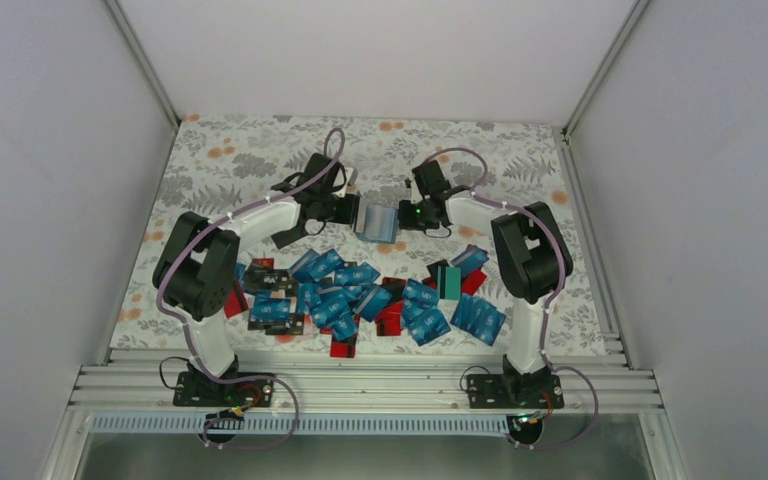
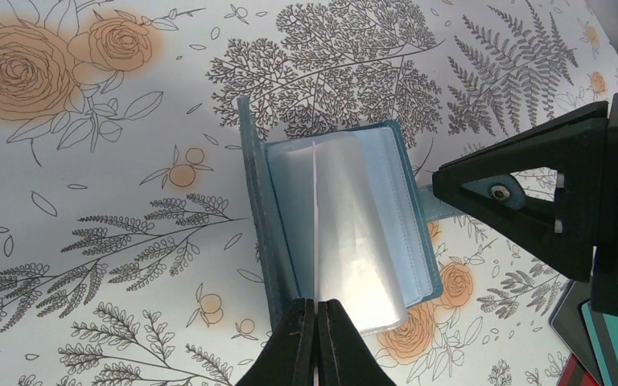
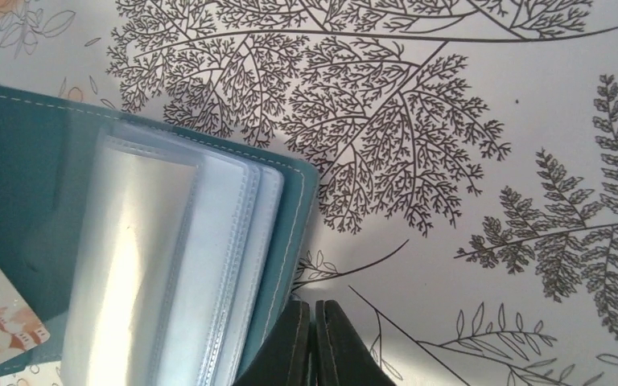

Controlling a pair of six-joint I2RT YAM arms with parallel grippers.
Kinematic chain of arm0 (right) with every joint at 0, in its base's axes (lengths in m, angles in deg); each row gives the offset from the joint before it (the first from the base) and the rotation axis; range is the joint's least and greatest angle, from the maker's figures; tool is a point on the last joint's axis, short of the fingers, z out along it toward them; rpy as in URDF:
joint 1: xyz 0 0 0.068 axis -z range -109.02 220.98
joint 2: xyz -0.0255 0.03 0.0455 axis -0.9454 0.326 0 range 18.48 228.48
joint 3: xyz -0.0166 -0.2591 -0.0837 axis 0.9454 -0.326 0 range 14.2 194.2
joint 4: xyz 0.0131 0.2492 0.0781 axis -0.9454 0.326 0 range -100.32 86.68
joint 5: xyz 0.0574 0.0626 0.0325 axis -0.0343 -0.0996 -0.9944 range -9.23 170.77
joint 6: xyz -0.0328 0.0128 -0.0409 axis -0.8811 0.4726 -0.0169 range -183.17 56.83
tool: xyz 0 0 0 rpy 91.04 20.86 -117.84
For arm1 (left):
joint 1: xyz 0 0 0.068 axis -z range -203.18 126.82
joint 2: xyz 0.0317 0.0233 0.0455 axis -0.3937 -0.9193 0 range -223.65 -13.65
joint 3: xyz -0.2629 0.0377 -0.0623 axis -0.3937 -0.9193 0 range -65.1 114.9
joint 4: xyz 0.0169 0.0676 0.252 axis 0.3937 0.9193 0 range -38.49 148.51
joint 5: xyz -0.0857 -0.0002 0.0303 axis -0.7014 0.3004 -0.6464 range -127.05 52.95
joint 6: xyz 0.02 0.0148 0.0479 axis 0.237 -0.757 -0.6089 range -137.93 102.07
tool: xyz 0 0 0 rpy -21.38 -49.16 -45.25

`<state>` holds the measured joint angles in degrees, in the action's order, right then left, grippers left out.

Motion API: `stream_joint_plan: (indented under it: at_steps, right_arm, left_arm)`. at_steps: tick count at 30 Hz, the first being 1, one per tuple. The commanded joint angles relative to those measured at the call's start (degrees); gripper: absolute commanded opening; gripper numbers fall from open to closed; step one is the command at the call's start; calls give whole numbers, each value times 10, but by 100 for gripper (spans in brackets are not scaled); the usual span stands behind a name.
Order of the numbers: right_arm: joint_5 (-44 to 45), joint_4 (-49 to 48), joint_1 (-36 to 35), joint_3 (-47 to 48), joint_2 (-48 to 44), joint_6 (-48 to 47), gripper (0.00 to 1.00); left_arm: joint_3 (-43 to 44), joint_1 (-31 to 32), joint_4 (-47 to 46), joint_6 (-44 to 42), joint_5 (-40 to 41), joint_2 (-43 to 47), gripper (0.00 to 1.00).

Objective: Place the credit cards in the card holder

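Note:
The teal card holder (image 1: 377,222) lies open at the back middle of the table, between both grippers. Its clear sleeves (image 2: 354,233) fan up from the cover (image 3: 32,185). My left gripper (image 1: 353,212) (image 2: 316,310) is shut on a card and holds it upright. At the holder's other side, my right gripper (image 1: 406,215) (image 3: 314,310) is shut, and its fingers (image 2: 531,161) pinch the holder's teal closing tab (image 2: 444,206). The other credit cards (image 1: 360,295), mostly blue with some red, black and one teal-green (image 1: 449,281), lie scattered nearer the arm bases.
A floral cloth (image 1: 250,160) covers the table. White walls enclose it on the left, right and back. A metal rail (image 1: 360,385) runs along the near edge. A few cards (image 2: 611,346) lie just beside the right gripper.

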<state>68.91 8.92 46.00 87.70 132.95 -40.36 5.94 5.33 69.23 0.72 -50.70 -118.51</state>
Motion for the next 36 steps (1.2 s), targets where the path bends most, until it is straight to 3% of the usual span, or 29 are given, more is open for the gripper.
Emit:
stream_joint_plan:
  at_steps: [1, 22, 36]
  right_arm:
    - [-2, 7, 2, 0, -39, -1, 4]
    - [-39, 4, 1, -17, -88, 2, 4]
    - [-40, 1, 1, -23, -95, 0, 4]
  left_arm:
    - [14, -2, -1, -1, -11, 15, 2]
    - [114, 18, 52, 51, -58, -38, 2]
    - [166, 50, 109, 54, 26, -99, 2]
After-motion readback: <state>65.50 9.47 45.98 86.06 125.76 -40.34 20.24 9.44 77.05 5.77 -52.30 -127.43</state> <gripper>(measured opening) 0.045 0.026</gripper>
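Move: The left hand holds a card. The clear pockets of the card holder lie about 6 cm to its right, 3 cm back and 6 cm below, with the holder's upright left cover about 1 cm right, 2 cm back and 5 cm down. A dark card lies some 15 cm left and 5 cm back of this hand. The right hand, already closed on the tab, has the pockets about 4 cm left and 1 cm back, and a green card 12 cm right and 15 cm back. Up, then right and down in one arc: the left hand keeps its pinch on the upright card, climbs about 5 cm while swinging right, then sinks nearly as far, ending some 5 cm to the right over the pockets. The right hand, still gripping the tab at the holder's right edge, lifts about 5 cm early on, tipping slightly, then holds there almost still. Both grippers stay shut. ##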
